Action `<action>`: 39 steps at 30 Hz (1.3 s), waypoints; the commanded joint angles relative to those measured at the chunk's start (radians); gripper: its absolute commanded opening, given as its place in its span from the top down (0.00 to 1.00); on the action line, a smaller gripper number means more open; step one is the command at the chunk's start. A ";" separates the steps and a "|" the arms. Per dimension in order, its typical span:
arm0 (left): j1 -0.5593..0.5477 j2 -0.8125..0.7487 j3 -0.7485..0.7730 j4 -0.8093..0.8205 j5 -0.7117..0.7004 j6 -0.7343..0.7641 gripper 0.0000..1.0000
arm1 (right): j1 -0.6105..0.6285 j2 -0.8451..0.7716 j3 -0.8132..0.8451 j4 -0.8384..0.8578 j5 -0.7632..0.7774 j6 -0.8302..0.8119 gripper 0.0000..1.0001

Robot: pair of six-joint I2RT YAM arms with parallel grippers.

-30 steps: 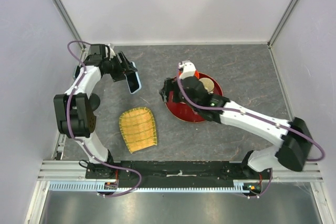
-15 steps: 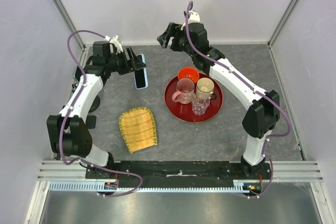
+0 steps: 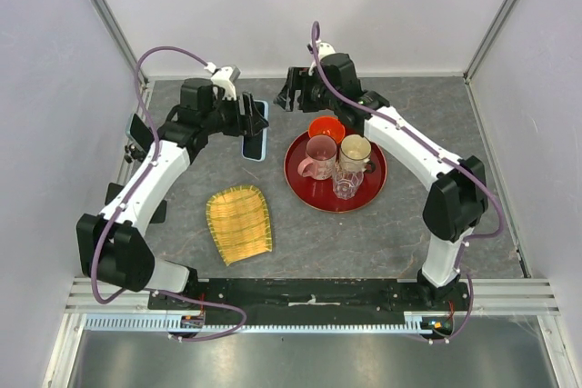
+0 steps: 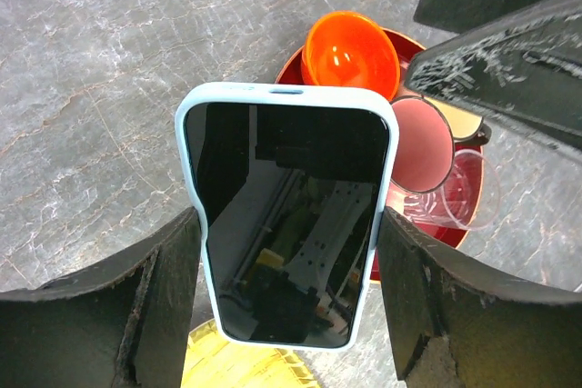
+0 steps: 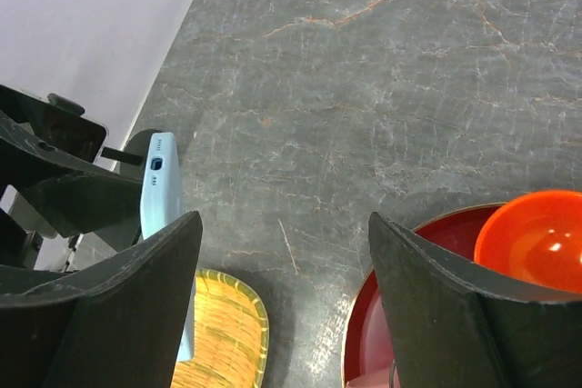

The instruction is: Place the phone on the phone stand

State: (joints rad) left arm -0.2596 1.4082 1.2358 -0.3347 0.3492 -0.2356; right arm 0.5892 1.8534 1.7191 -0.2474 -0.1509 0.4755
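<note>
The phone (image 4: pixel 289 224), black screen in a light blue case, hangs above the table with my left gripper (image 4: pixel 286 215) shut on its long edges. From above the phone (image 3: pixel 255 130) is at the back centre, just left of the red tray, in the left gripper (image 3: pixel 247 121). My right gripper (image 3: pixel 291 97) hovers open and empty just right of it. In the right wrist view the phone's edge (image 5: pixel 164 197) shows left of the right gripper (image 5: pixel 284 220). The phone stand is not plain to see. A black shape (image 3: pixel 135 131) by the left wall, half under my left arm, may be it.
A round red tray (image 3: pixel 305 190) right of centre holds an orange bowl (image 3: pixel 326 127), a pink cup (image 3: pixel 318 155), a tan cup (image 3: pixel 355 150) and a clear glass (image 3: pixel 343 184). A yellow woven basket (image 3: pixel 240 223) lies at front left. Walls enclose three sides.
My left arm has carried the phone right, toward the tray. My right arm swung from over the tray to the back, then came close beside the phone, its jaws a little narrower.
</note>
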 commanded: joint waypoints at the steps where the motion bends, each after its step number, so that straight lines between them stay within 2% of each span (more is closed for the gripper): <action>1: -0.026 -0.035 -0.001 0.100 -0.042 0.094 0.98 | -0.023 -0.111 -0.026 0.048 -0.065 0.025 0.20; 8: -0.075 -0.040 -0.012 0.122 -0.044 0.168 0.98 | -0.023 -0.102 -0.016 0.049 -0.229 0.051 0.27; 21: -0.127 -0.072 -0.036 0.148 -0.075 0.220 0.98 | -0.003 -0.028 -0.018 0.039 -0.292 0.054 0.44; 31: -0.158 -0.087 -0.038 0.143 -0.105 0.279 0.98 | 0.026 0.012 -0.003 0.016 -0.337 0.011 0.52; 32: -0.159 -0.089 -0.038 0.140 -0.104 0.280 0.98 | 0.029 0.016 -0.003 0.017 -0.340 0.008 0.55; 35: -0.161 -0.095 -0.035 0.135 -0.098 0.274 0.98 | 0.031 0.017 -0.009 0.034 -0.343 0.008 0.78; 36: -0.161 -0.097 -0.035 0.137 -0.090 0.265 0.94 | 0.031 0.000 -0.033 0.049 -0.334 0.009 0.92; 37: -0.161 -0.104 -0.036 0.144 -0.082 0.245 0.77 | 0.029 -0.014 -0.051 0.098 -0.319 0.020 1.00; 39: -0.159 -0.118 -0.048 0.157 -0.059 0.211 0.56 | 0.027 -0.078 -0.146 0.178 -0.261 0.038 1.00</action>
State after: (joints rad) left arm -0.4171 1.3605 1.1873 -0.2813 0.2428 -0.0013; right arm 0.6155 1.8606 1.6684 -0.2260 -0.4484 0.5137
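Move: The phone is already in my left hand, its middle about level with my left pads in every direction, its port end facing forward. From my open right hand, the phone's middle lies roughly 7 cm left, 6 cm back and 3 cm lower. The orange bowl is about 8 cm to my right hand's right, 1 cm back and 22 cm below; the pink mug is some 6 cm right, 10 cm back and 20 cm below. I bring my right hand back about 5 cm and left about 4 cm onto the phone's port end, arching up first and then sinking below its starting height, turning some 15 degrees counter-clockwise. Its fingers close and pinch the screen and back. My left hand keeps its grip and carries the phone a few centimetres right and slightly back to meet it, swinging clockwise and tipping its fingers up. ##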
